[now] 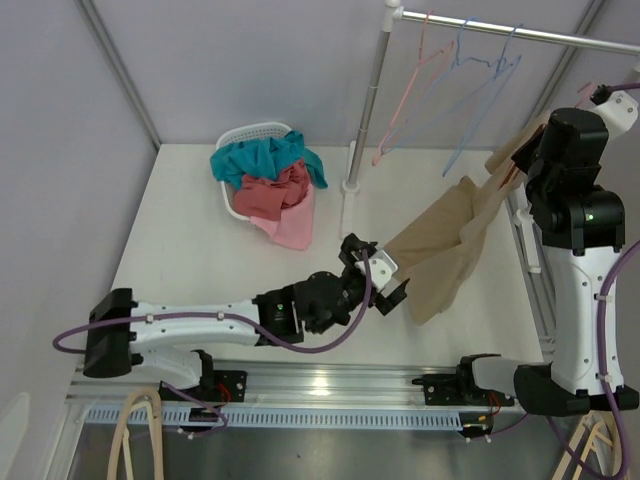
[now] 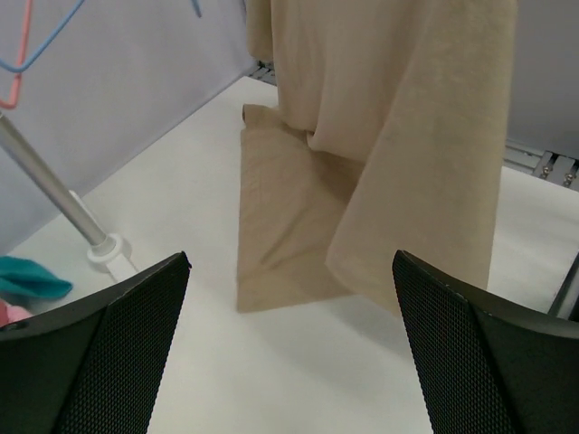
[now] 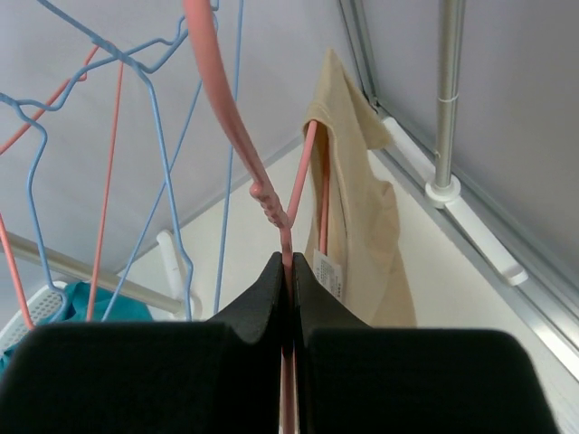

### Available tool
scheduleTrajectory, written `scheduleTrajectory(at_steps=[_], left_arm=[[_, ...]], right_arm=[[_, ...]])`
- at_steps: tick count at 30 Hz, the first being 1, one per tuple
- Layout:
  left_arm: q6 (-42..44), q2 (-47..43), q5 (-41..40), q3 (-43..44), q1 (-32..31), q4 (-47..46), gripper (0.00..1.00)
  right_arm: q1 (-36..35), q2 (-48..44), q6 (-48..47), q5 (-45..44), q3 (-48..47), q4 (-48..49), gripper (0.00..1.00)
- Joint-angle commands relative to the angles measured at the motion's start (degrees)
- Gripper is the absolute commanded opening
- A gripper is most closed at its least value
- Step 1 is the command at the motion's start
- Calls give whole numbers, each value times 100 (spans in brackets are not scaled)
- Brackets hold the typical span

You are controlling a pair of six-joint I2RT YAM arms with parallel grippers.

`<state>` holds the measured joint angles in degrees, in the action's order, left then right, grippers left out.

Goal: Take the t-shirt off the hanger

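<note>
A beige t-shirt (image 1: 455, 240) hangs on a pink hanger (image 3: 298, 194) at the right and drapes down to the table; it fills the upper left wrist view (image 2: 398, 136) and shows in the right wrist view (image 3: 357, 217). My right gripper (image 3: 289, 267) is shut on the pink hanger's wire, held high at the right (image 1: 570, 150). My left gripper (image 1: 378, 282) is open and empty, low over the table just short of the shirt's hanging sleeve (image 2: 289, 289).
A white basket (image 1: 245, 175) with teal and pink clothes sits at the back left. A metal rack pole (image 1: 365, 110) stands on a base (image 1: 350, 186), its rail carrying empty blue and pink hangers (image 1: 470, 70). A rail runs along the table's right edge (image 3: 479, 226).
</note>
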<state>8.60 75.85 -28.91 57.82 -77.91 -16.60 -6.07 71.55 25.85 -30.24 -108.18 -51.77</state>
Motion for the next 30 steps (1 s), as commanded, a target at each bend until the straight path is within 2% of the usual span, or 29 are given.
scheduleTrajectory(at_steps=[1, 3, 8, 13, 15, 19, 26, 29, 30], left_arm=[[290, 209, -107, -104, -215, -1335, 99], [458, 350, 33, -105, -286, -1828, 99], [643, 728, 200, 150, -321, -2083, 99], [599, 781, 1087, 19, -321, -2426, 100], [625, 930, 1133, 80, -321, -2541, 99], [590, 1229, 1396, 352, -304, -2506, 100], [186, 1827, 1713, 1108, -120, -1821, 99], [-42, 2029, 1801, 1502, 4, -1567, 87], [-121, 2082, 1696, 1608, 12, -1226, 65]], right_arm=[[-202, 8, 465, -368, -177, -35, 0], [-237, 8, 465, -360, -160, -61, 0], [-316, -36, 386, -316, -151, -18, 0], [-343, -44, 342, -228, -151, 9, 0], [-351, -62, 342, -184, -151, 9, 0], [-369, -115, 325, -105, -151, 26, 0], [-378, -185, 289, 9, -168, 26, 0], [-378, -211, 272, 79, -168, 18, 0], [-369, -212, 263, 88, -177, 18, 0]])
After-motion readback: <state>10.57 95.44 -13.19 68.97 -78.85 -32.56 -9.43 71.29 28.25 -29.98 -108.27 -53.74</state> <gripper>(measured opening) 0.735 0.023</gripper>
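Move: The beige t-shirt's loose hanging flap lies about 14 cm to the left hand's right, some 3 cm ahead and 6 cm below. The pink hanger that the shirt hangs from, still gripped by the right hand, is roughly 13 cm ahead, 22 cm right and 15 cm above the left hand; the rack foot is about 27 cm ahead, 9 cm left and 29 cm below. From the right hand the flap lies some 12 cm back, 10 cm left and 22 cm below. Left hand swings about 12 cm right, starts closing around the flap; right hand keeps holding the pink hanger. ##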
